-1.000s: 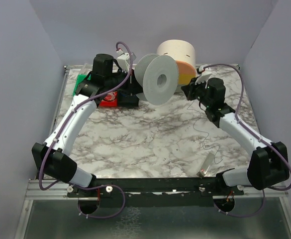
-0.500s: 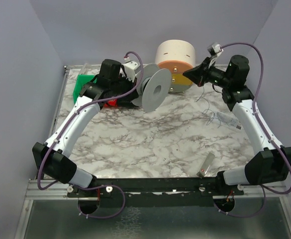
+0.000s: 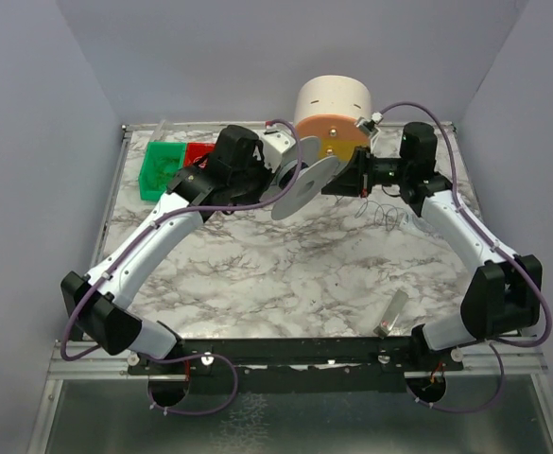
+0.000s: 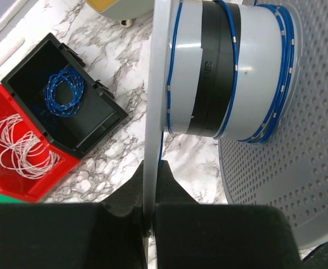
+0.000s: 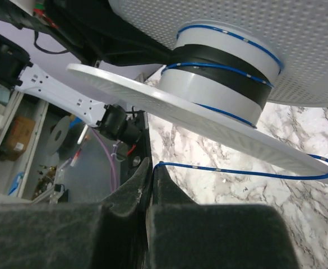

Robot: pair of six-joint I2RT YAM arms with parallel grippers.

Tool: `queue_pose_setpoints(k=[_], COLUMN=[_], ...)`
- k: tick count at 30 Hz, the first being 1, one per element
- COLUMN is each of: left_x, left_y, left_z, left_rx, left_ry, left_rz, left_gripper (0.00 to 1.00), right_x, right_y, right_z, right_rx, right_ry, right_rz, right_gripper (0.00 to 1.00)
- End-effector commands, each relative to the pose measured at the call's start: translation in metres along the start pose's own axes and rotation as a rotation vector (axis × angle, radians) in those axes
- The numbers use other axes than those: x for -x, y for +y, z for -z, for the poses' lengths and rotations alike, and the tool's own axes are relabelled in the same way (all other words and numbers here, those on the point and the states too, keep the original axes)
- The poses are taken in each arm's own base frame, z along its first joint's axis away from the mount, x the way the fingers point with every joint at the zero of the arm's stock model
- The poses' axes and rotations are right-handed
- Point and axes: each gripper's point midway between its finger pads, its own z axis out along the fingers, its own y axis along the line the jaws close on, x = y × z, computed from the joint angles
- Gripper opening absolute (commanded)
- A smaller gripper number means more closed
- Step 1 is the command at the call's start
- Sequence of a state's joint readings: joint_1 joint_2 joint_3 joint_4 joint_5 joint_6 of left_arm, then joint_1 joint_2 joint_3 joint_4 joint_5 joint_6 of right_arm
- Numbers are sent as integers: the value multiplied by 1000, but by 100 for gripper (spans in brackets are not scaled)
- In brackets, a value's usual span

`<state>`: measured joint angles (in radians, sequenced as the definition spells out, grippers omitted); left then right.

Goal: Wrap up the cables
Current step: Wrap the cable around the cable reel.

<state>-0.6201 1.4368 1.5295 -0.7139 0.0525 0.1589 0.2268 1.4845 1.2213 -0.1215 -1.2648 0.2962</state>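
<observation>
A grey spool (image 3: 300,182) with perforated flanges is held tilted above the table's back middle. My left gripper (image 3: 272,180) is shut on the edge of one flange (image 4: 152,84), which sits between the jaws (image 4: 150,175). The cable is one thin wire, blue with white marks in the wrist views. A few turns lie round the hub (image 4: 231,56) over a black band. My right gripper (image 3: 340,183), just right of the spool, is shut on the wire (image 5: 236,175) at the fingertips (image 5: 152,168). The loose rest squiggles on the table (image 3: 387,214).
A cream and orange drum (image 3: 333,112) stands at the back behind the spool. A green bin (image 3: 161,170) and a red bin (image 3: 198,151) sit back left. A black bin with a blue coil (image 4: 65,92) adjoins the red bin with white coils (image 4: 18,151). A small clear tube (image 3: 394,312) lies front right.
My left arm has lowered the spool a little. My right gripper swung up and back, then came down to the spool's right side. The loose wire shifted left.
</observation>
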Motion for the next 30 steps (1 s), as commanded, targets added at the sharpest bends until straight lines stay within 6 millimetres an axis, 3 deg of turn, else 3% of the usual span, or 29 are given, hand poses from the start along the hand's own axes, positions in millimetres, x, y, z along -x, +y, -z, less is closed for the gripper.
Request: queue_pose_setpoints(k=[1,10,16,20,25,30], left_x=[34,10,2,12,19,26], left_y=[19,18,37,50,56,49], left_z=[18,13,2,-4,-15,-27], left_rx=[107,117,243,343,396,358], left_ry=[-131,-74,-28,-36,-46,-60], left_rz=[-55,-166,-179,-45,74,135], left_gripper=[0,0,0,0,0,0], right_x=[32,65,74,58,14,-18], right_y=[59,79,82,76,80,87], right_z=[6,22,20,4,-35,-58], right_rx=[161,179,195,215,296,396], right_ry=[-72,-132,-119,-83,37,123], right_rz=[56,116,119,90,86,98], right_gripper=[0,0,0,0,0,0])
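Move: My left hand pinches the rim of the cable reel; the reel's middle is about 6 cm to its right, 2 cm above it and level with it fore and aft. From my right hand, shut on the blue cable, the reel's middle is about 3 cm ahead, 5 cm left and 3 cm higher; the round cabinet stands some 28 cm ahead, 5 cm right, 17 cm lower. The black bin is roughly 20 cm ahead of my left hand, 8 cm left and 24 cm below. Still gripping the blue cable, my right hand climbs about 10 cm beside the reel, fingertips tipping up slightly, then curves left and back across its near side, by some 6 and 4 cm, while sinking about 4. My left hand keeps its pinch on the rim and late on carries the reel forward about 4 cm, turning it roughly 10 degrees counter-clockwise. ##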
